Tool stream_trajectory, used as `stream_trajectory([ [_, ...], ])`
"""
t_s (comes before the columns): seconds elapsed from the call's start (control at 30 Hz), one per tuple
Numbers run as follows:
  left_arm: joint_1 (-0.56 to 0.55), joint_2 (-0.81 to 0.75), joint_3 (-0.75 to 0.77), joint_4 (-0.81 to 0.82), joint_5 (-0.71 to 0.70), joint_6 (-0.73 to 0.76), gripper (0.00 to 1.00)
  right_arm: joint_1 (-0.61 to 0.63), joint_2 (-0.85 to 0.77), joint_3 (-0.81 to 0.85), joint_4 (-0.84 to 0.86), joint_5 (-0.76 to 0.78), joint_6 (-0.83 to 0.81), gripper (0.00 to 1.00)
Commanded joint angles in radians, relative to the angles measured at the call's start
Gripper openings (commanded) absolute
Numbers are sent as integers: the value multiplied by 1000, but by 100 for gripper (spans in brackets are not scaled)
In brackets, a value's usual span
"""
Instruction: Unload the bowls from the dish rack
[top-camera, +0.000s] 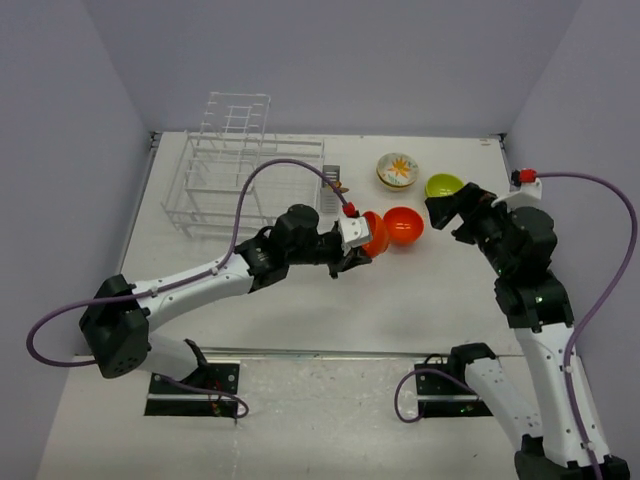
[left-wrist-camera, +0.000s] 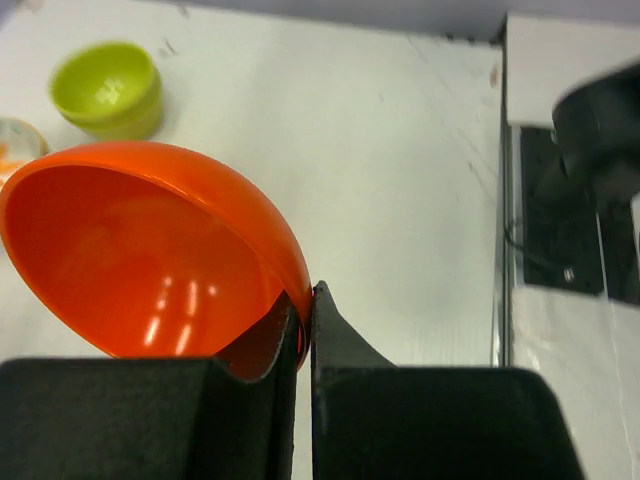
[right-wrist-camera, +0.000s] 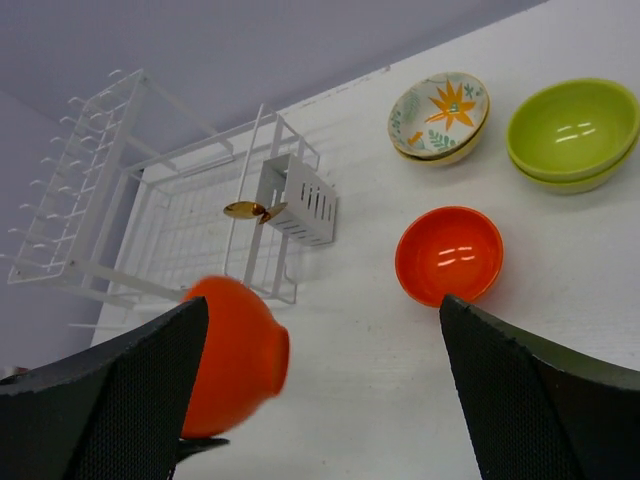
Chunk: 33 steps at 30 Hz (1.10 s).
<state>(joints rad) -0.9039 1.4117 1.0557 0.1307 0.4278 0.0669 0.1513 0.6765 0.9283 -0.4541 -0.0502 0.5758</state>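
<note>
My left gripper (top-camera: 361, 249) is shut on the rim of an orange-red bowl (top-camera: 376, 233) and holds it tilted on its side above the table; the left wrist view shows the rim pinched between the fingers (left-wrist-camera: 308, 312). A second orange-red bowl (top-camera: 404, 225) sits upright on the table just right of it. A cream flower bowl (top-camera: 397, 170) and lime-green bowls (top-camera: 444, 185) stand behind. My right gripper (top-camera: 443, 211) is open and empty, hovering over the green bowls. The white dish rack (top-camera: 238, 172) at back left shows no bowls in it.
A grey cutlery caddy (right-wrist-camera: 301, 199) hangs on the rack's right end with a small gold item (right-wrist-camera: 245, 210) beside it. The table's right edge and a metal strip (left-wrist-camera: 500, 220) show in the left wrist view. Purple walls enclose the table.
</note>
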Motion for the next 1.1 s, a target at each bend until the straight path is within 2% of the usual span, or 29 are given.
stream_trajectory([
  [0.0, -10, -76, -66, 11, 95, 126, 0, 2, 101, 121, -150, -48, -65, 96],
  [0.1, -44, -89, -102, -89, 149, 181, 0, 22, 201, 183, -262, -152, -126, 91],
  [0.23, -66, -91, -97, -247, 186, 287, 0, 252, 342, 254, -409, 10, -179, 90],
  [0.53, -156, -33, -20, -362, 36, 294, 0, 458, 495, 259, -501, 127, -154, 78],
  [0.63, -159, -28, 9, -381, 9, 309, 0, 484, 532, 233, -505, 125, -163, 67],
  [0.7, -161, -26, 33, -398, -4, 318, 0, 491, 543, 202, -482, 98, -174, 63],
  [0.83, -185, -13, 58, -413, -76, 332, 0, 493, 552, 164, -434, 56, -177, 42],
  [0.87, -194, -7, 62, -419, -95, 335, 0, 493, 554, 161, -428, 55, -179, 31],
  [0.9, -199, 3, 67, -424, -130, 336, 0, 493, 554, 158, -417, 55, -177, 27],
  [0.93, -202, 9, 70, -424, -150, 336, 0, 493, 554, 158, -413, 55, -177, 13],
  [1.0, -204, 27, 79, -424, -199, 336, 0, 493, 554, 153, -385, 23, -175, 0],
  [1.07, -205, 41, 95, -425, -234, 333, 0, 491, 548, 147, -354, -3, -175, 0],
])
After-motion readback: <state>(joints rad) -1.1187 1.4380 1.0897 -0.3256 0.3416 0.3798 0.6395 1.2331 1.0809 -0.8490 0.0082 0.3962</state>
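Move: Pinched by its rim in the left fingers, the held orange bowl has its middle about 5 cm ahead and 3 cm right of the left hand, at its height. From the open, empty right hand it lies some 15 cm left, 2 cm ahead and 6 cm lower. The orange bowl on the table is about 17 cm ahead, 4 cm left and 29 cm below the right hand; the green bowls are 28 cm ahead, 9 cm right, 28 cm below. Sweeping down about 16 cm and left about 11 cm, with a small draw back, the right hand comes in on the held bowl, tips its fingers down some 40 degrees, swings counter-clockwise and closes them to pinch the rim on its side. The left hand keeps its grip, carries the bowl about 9 cm back and 9 cm down, then nearly stops and presents it, rolling gently. ##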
